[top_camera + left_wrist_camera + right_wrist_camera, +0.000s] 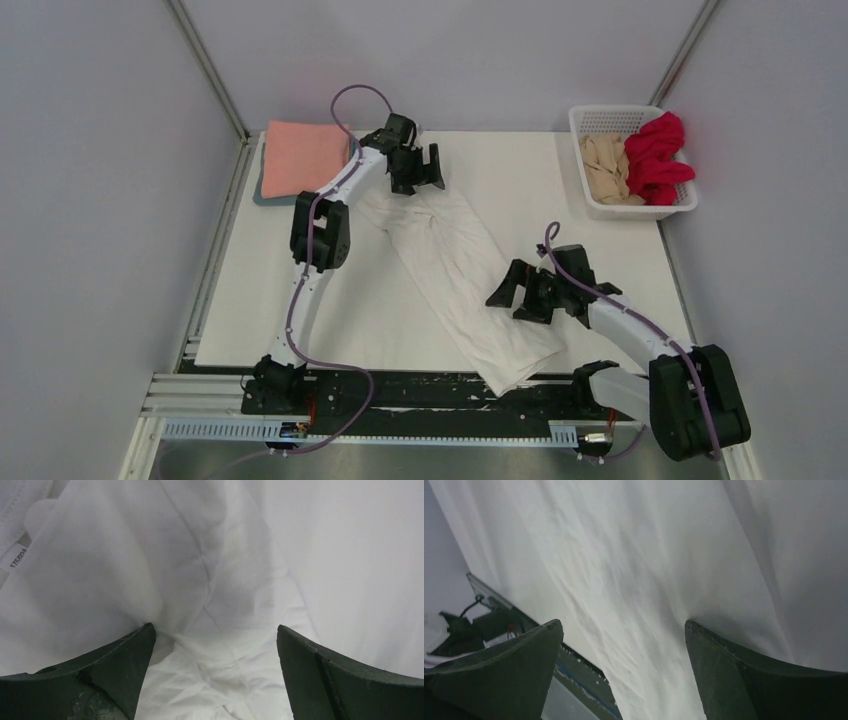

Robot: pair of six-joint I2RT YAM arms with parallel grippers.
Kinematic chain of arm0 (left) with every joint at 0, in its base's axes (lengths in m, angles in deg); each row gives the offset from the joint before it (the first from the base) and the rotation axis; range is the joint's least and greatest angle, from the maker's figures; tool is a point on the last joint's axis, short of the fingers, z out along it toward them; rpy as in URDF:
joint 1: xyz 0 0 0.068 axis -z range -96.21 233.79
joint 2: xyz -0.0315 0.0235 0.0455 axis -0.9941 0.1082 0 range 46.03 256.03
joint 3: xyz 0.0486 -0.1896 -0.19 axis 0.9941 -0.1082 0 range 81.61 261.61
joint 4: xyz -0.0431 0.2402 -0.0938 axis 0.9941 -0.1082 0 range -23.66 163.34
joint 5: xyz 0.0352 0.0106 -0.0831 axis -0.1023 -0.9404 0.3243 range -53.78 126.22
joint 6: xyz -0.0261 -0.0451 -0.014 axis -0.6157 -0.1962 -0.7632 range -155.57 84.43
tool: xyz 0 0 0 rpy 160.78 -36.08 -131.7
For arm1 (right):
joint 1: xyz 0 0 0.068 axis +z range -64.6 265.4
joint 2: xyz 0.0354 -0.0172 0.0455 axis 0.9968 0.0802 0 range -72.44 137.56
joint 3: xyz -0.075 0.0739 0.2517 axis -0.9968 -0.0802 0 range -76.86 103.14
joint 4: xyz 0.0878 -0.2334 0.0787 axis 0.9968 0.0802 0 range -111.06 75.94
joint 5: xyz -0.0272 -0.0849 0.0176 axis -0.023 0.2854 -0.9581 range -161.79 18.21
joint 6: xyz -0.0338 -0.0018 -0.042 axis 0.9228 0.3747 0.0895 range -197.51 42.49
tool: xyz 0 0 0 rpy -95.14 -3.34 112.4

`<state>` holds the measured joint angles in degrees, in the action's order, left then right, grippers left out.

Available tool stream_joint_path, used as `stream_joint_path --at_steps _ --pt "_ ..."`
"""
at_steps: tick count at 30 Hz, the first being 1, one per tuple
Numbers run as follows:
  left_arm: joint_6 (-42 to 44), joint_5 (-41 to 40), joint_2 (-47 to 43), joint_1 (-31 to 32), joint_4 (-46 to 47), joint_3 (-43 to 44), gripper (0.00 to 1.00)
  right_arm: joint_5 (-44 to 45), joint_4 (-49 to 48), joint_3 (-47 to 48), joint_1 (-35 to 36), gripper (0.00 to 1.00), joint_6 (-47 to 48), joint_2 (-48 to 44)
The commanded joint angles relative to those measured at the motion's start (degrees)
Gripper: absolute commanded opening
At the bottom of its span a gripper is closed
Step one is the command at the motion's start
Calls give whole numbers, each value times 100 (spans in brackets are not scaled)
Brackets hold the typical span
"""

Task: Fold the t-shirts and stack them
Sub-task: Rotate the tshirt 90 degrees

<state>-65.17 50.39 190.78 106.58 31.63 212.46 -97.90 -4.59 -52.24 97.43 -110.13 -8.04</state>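
A white t-shirt [455, 275] lies as a long folded band slanting from the table's middle back to the front edge, where its end overhangs. My left gripper [420, 172] is open over its far end; the left wrist view shows wrinkled white cloth [215, 595] between the spread fingers [125, 660]. My right gripper [515, 293] is open at the band's right edge near the front; the right wrist view shows white cloth [634, 580] between its fingers [719, 660]. A folded salmon pink t-shirt [303, 157] lies on a grey-blue one [262, 196] at the back left. Red [658, 158] and beige [606, 168] t-shirts sit crumpled in the basket.
A white lattice basket [596, 121] stands at the back right of the table. The table's front rail [400, 395] runs under the overhanging shirt end. Grey walls close in the left, back and right sides.
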Motion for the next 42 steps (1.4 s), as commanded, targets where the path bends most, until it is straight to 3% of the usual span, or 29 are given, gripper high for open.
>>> stream_joint_path --at_steps 1,7,14,21,27,31,34,42 --pt "172 1234 599 -238 -284 358 100 -1266 348 -388 796 100 -4 48" --pt "-351 1591 966 -329 741 753 100 -1127 -622 -285 1987 100 -722 347" --pt "-1872 1847 1664 -385 2532 1475 100 -380 -1391 113 2632 100 -1539 784" --pt "-3172 1187 1954 -507 3621 1593 100 36 -2521 471 2919 100 -2130 1608" --pt "-3286 606 1932 -555 3881 1693 100 433 -2560 1274 3310 100 -1981 2515" --pt "-3051 372 1738 -633 3808 1655 100 1102 -2033 1342 3322 100 -1865 1945" --pt "-2627 122 1451 -663 3474 1607 100 1638 -1127 1250 3315 100 -1629 1161" --pt "-1851 -212 -2 -653 2746 1332 100 1976 92 398 3312 100 -1339 -1204"
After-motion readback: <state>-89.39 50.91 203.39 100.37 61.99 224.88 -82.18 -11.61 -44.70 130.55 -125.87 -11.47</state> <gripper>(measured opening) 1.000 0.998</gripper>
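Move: The t-shirt slants under both my open hands. Its middle lies about 25 cm back and 7 cm right of my left hand, and some 7 cm ahead and 9 cm left of my right. The folded stack is about 23 cm left of my left hand and 8 cm farther out. The shirt's near end hangs over the table edge, 15 cm back and 4 cm right of my right hand. All lie only a little below my fingers. Fingers still wide on the cloth, my left hand drags the shirt's far end some 14 cm forward, bowing right and back while its left side rolls down. My right hand sweeps the near part back-left, then forward-left, about 17 cm left in all and turning counter-clockwise, then lifts off with a short draw right; my left starts rising last. ##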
